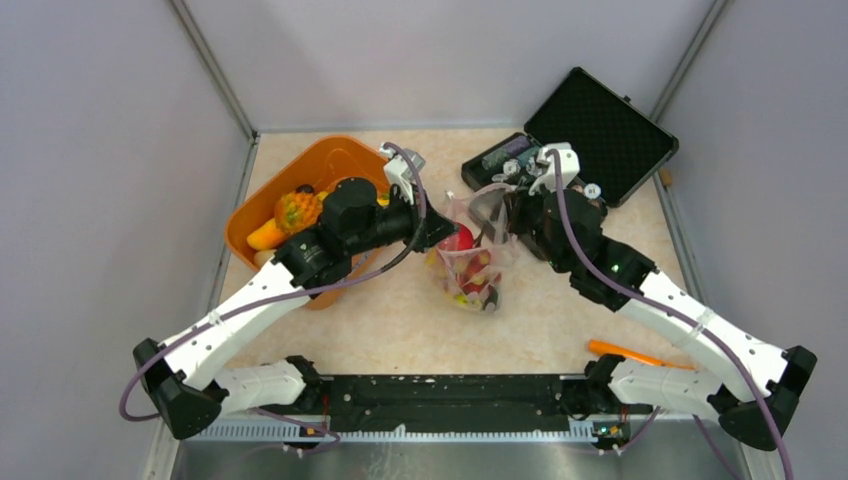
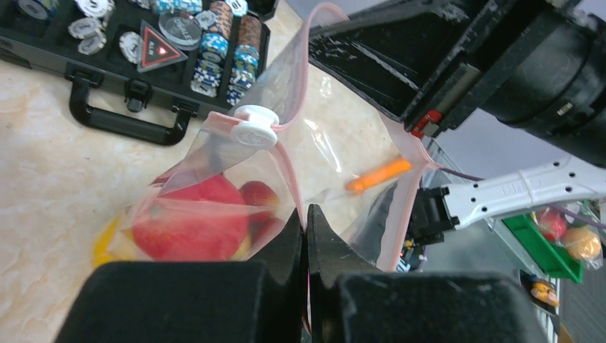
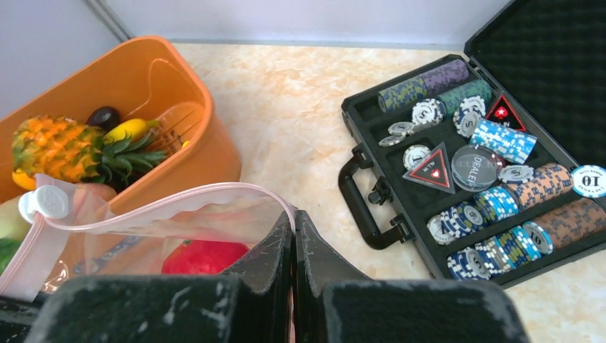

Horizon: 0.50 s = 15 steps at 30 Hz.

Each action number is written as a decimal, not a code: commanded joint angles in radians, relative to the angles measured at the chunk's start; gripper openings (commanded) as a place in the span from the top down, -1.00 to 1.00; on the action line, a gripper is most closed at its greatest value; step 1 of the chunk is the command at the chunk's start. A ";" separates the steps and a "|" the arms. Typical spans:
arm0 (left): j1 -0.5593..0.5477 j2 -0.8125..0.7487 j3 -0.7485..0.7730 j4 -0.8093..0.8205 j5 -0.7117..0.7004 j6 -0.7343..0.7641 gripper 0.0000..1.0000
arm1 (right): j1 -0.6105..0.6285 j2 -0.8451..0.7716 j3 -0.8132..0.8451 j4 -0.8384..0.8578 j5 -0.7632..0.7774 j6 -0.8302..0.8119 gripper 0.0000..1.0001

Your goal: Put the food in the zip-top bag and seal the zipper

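The clear zip-top bag (image 1: pixel 470 268) hangs from my grippers over mid-table, with red apples (image 2: pixel 189 223) and other small pieces of the food inside. My left gripper (image 2: pixel 306 211) is shut on the pink zipper (image 2: pixel 286 168) on the bag's left side. On the opposite side, my right gripper (image 3: pixel 294 213) is shut on the same strip (image 3: pixel 214 191). The mouth gapes between them. A white slider (image 2: pixel 255 132) sits at one end of the zipper. More food lies in the orange basket (image 1: pixel 335 148): a pineapple (image 3: pixel 50 146), a yellow piece (image 3: pixel 131 128) and a dark one (image 3: pixel 104 116).
An open black case (image 3: pixel 371 196) full of poker chips (image 3: pixel 500 139) lies at the back right, close behind the right gripper. An orange stick-like piece (image 1: pixel 625 352) rests by the right arm's base. Grey walls enclose the table on three sides.
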 commanded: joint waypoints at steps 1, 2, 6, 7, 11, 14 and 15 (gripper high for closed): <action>-0.003 0.018 0.074 0.110 -0.053 0.003 1.00 | 0.001 -0.056 0.029 0.044 0.065 0.026 1.00; -0.003 0.022 0.074 0.103 -0.070 0.014 1.00 | 0.001 -0.072 0.016 0.063 0.043 0.028 1.00; 0.000 0.032 0.056 0.065 -0.169 0.052 1.00 | 0.001 -0.086 -0.008 0.074 0.025 0.059 1.00; 0.007 0.034 0.048 0.057 -0.191 0.050 1.00 | 0.001 -0.072 -0.004 0.063 0.016 0.063 1.00; 0.090 0.045 0.009 0.006 -0.204 0.019 -0.11 | 0.001 -0.021 -0.013 0.049 -0.025 0.134 1.00; 0.152 0.007 -0.045 -0.019 -0.170 0.020 -0.68 | 0.001 -0.006 -0.077 0.126 -0.078 0.173 1.00; 0.168 -0.017 -0.067 -0.024 -0.162 0.024 -0.76 | 0.001 0.004 -0.083 0.140 -0.102 0.177 1.00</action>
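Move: The left fingers are shut on the bag's rim, with the zipper slider about 6 cm ahead of them, level sideways and some 2 cm higher. The food in the bag lies 1 cm ahead, 5 cm right and 13 cm below; the orange basket 8 cm ahead, 29 cm left and 20 cm below. The right hand grips the rim too: slider level with it ahead and 10 cm left, 2 cm above; food 5 cm back, 5 cm left, 13 cm below. Forward first and then forward-left, about 7 cm in all and quickening, goes the left hand; it lets go of the bag's rim as its fingers spread nearly wide, turning some 15 degrees counter-clockwise. The right hand keeps its pinch on the rim, bobbing about 2 cm up and then down to slightly below where it began. ##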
